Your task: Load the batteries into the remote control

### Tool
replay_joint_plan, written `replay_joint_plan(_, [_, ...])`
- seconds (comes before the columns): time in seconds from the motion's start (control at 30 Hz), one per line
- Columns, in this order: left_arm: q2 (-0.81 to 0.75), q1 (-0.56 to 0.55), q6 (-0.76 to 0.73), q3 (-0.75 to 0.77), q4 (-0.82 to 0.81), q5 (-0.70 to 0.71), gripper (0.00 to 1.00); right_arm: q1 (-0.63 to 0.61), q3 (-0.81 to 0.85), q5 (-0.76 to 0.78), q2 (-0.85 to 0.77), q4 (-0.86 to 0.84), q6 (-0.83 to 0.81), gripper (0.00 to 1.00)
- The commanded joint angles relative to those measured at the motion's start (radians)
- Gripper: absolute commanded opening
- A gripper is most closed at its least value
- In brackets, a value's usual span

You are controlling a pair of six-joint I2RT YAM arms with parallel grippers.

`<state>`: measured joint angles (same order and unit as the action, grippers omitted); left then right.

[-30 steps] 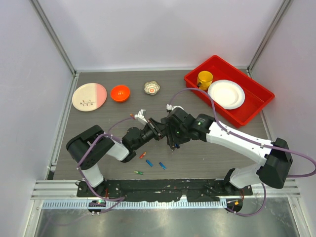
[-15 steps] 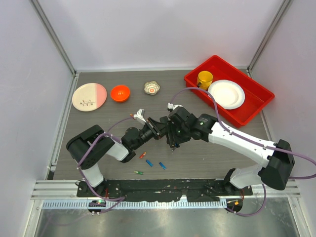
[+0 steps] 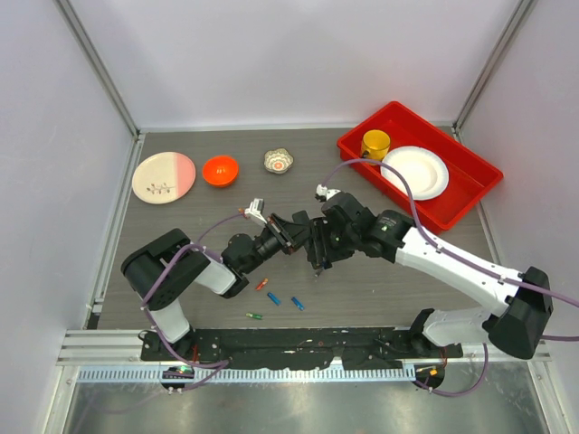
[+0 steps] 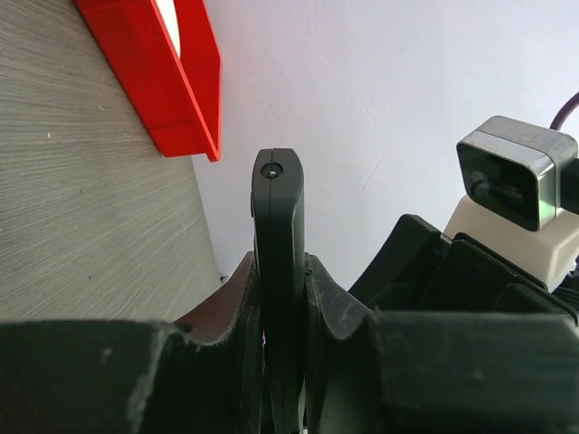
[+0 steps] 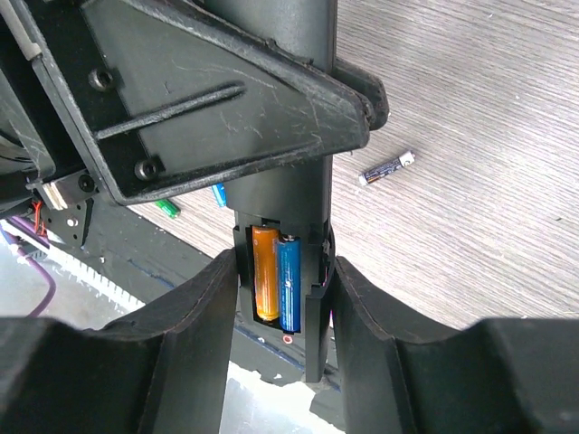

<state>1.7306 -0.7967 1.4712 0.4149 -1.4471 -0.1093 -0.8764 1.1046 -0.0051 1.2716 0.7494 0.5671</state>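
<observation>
The black remote control (image 4: 279,208) stands edge-on between my left gripper's (image 4: 282,271) jaws, which are shut on its broad faces. In the top view both grippers meet over the table's middle, left gripper (image 3: 291,233) and right gripper (image 3: 317,248). My right gripper (image 5: 283,271) clasps the remote's (image 5: 315,307) free end across its width, a finger against each side. Its open recess holds an orange battery (image 5: 264,271) and a blue battery (image 5: 289,280) side by side. Loose batteries lie on the table: an orange one (image 3: 261,284), two blue ones (image 3: 273,299) (image 3: 296,304) and a green one (image 3: 255,316).
A red tray (image 3: 470,194) at the back right holds a yellow cup (image 3: 374,143) and a white plate (image 3: 414,172). An orange bowl (image 3: 220,169), a pink-and-cream plate (image 3: 163,176) and a small patterned bowl (image 3: 279,161) sit along the back. A dark battery (image 5: 387,168) lies near the right gripper.
The right arm's forearm and elbow have swung to the right while its gripper stays at the remote. The left arm has barely moved.
</observation>
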Motion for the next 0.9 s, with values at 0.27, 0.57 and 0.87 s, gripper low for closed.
replay_joint_plan(0.27, [0.015, 0.027, -0.086, -0.05, -0.099, 0.039, 0.0, 0.051, -0.022, -0.016, -0.115, -0.002, 0.013, 0.22])
replay_joint_plan(0.57, [0.015, 0.031, -0.089, -0.047, -0.099, 0.036, 0.0, 0.065, -0.041, 0.026, -0.117, -0.002, 0.004, 0.19])
replay_joint_plan(0.87, [-0.098, 0.106, -0.098, -0.085, -0.035, 0.011, 0.0, 0.07, -0.211, 0.183, -0.144, -0.073, 0.007, 0.27])
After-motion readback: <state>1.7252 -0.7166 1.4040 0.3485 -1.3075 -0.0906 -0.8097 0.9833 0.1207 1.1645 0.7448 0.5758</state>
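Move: Between the right fingertips lies the remote's open battery compartment, about 1 cm to the hand's left and level with it; the battery cover stands edge-on against its near side, 1 cm to the right and 1 cm down. A loose dark battery lies roughly 14 cm straight below, and a blue one 8 cm back, 6 cm left, equally low. From the left hand, already holding the remote, the compartment is 6 cm back, 3 cm right and 2 cm lower. Coming free of the remote's battery end, the right hand goes right about 5 cm, first rising slightly, then sinking, while its fingers close from half open to nearly shut and it turns some 10 degrees clockwise. The left hand keeps its grip on the remote, drops abruptly about 6 cm with a 10-degree roll, then eases left and forward. ##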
